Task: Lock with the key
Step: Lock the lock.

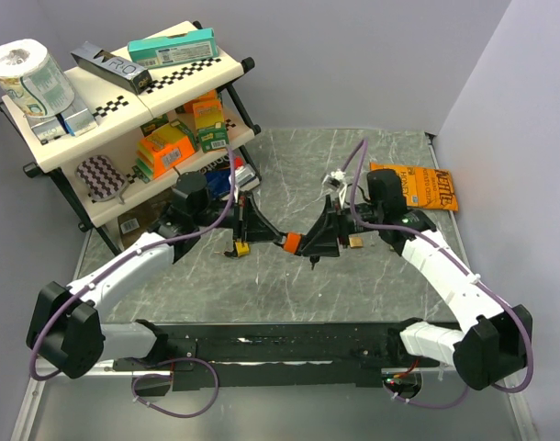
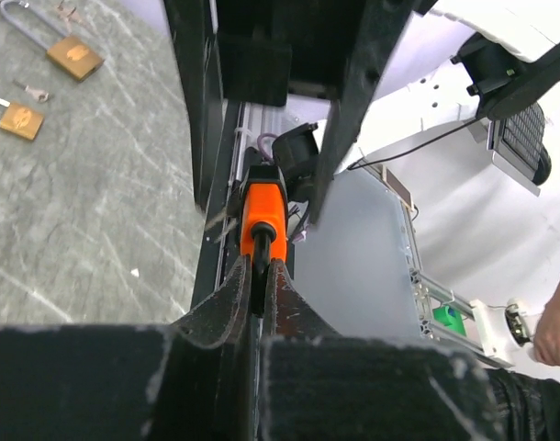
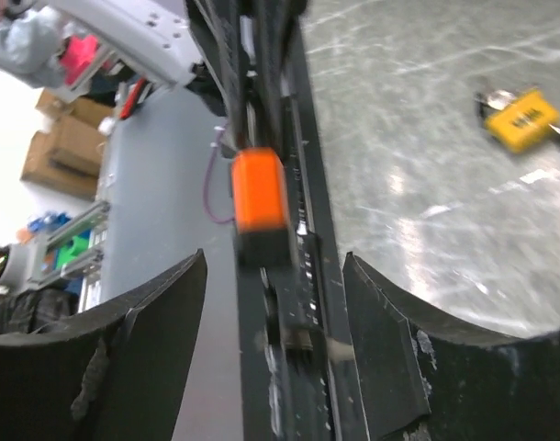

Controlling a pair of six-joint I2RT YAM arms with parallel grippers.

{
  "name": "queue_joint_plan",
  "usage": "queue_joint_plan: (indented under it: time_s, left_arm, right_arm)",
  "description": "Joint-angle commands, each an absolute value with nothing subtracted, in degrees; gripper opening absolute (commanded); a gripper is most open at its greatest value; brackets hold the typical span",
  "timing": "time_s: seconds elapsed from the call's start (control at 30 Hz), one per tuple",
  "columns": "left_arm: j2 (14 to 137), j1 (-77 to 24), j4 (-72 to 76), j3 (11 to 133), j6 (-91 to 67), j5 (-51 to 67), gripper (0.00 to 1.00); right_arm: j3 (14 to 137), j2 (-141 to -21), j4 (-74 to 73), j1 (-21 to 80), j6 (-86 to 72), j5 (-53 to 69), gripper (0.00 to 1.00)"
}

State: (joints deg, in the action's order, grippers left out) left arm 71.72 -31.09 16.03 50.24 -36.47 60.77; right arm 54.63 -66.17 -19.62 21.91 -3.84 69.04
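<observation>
An orange padlock [image 1: 289,243] with a black end hangs above the table between my two grippers. My left gripper [image 2: 260,266] is shut on the thin black part that comes out of the orange body [image 2: 263,216]. In the right wrist view the same padlock [image 3: 260,197] sits just ahead of my right gripper [image 3: 275,259], whose fingers [image 3: 372,312] stand wide apart on either side of it without touching. A blurred dark bit [image 3: 298,335] hangs at the lock's black end; I cannot tell whether it is the key.
Two brass padlocks [image 2: 75,55] [image 2: 18,119] and a small loose key [image 2: 32,90] lie on the marble table. A yellow padlock [image 3: 523,119] lies near the left gripper. A two-level shelf [image 1: 124,119] of boxes stands back left, and a snack bag [image 1: 418,184] lies back right.
</observation>
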Motion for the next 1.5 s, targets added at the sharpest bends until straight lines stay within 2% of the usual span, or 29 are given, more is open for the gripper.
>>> queue_joint_plan:
  time_s: [0.0, 0.2, 0.63, 0.67, 0.7, 0.77, 0.8, 0.83, 1.1, 1.47]
  left_arm:
    - [68.9, -30.1, 16.2, 51.8, -35.8, 64.9, 0.01]
    - [68.7, -30.2, 14.0, 51.7, -33.8, 65.0, 0.01]
    - [69.3, -30.2, 15.4, 50.8, -35.7, 64.1, 0.01]
    - [69.3, -30.2, 15.2, 50.9, -35.6, 64.0, 0.01]
    - [69.4, -30.2, 15.0, 51.0, -35.5, 63.9, 0.01]
    - [69.4, -30.2, 14.0, 51.4, -34.8, 64.2, 0.01]
    - [69.3, -30.2, 13.6, 51.5, -34.5, 64.1, 0.01]
    - [69.3, -30.2, 12.6, 51.9, -34.1, 64.1, 0.01]
    - [70.9, -26.5, 9.8, 56.5, -31.4, 65.4, 0.01]
    - [73.1, -18.7, 5.9, 62.9, -27.8, 68.3, 0.01]
  right_arm:
    - [57.8, -64.3, -27.6, 18.3, 6.6, 70.8, 0.67]
    - [58.7, -64.9, -33.1, 17.5, 11.7, 71.3, 0.50]
    - [58.6, -64.9, -30.5, 21.2, 10.6, 70.6, 0.40]
    - [58.4, -64.8, -30.5, 21.6, 10.7, 70.5, 0.37]
    - [58.2, -64.5, -30.3, 22.2, 10.6, 70.1, 0.26]
    - [57.8, -64.2, -30.1, 22.2, 10.7, 69.8, 0.16]
    - [57.9, -64.2, -30.4, 22.2, 11.0, 69.4, 0.06]
    - [58.1, -64.2, -31.4, 22.1, 11.5, 69.2, 0.00]
    - [55.8, -62.9, -34.6, 20.2, 14.8, 68.4, 0.00]
    - [54.1, -65.3, -43.5, 9.7, 24.3, 71.1, 0.00]
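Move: The key sits in the underside of the orange padlock. Its head is about 2 cm to the right of the right hand and 1 cm below it, between that hand's open fingers. The padlock body is some 4 cm to the hand's left, and a brass padlock on the table is roughly 15 cm right, 2 cm ahead and 25 cm below. From the left hand, which holds the shackle, the key lies about 8 cm right, and the yellow padlock lies 10 cm left, 25 cm below. The key's head is what the right hand takes: it backs about 2 cm right and 1 cm down with fingers still spread, edges back left, and shuts them on the head. It then draws away rightward and forward, some 3 cm, while the left hand, nearly still until then, keeps its grip on the shackle and carries the padlock about 3 cm forward, with a little left and up, away from the key. ##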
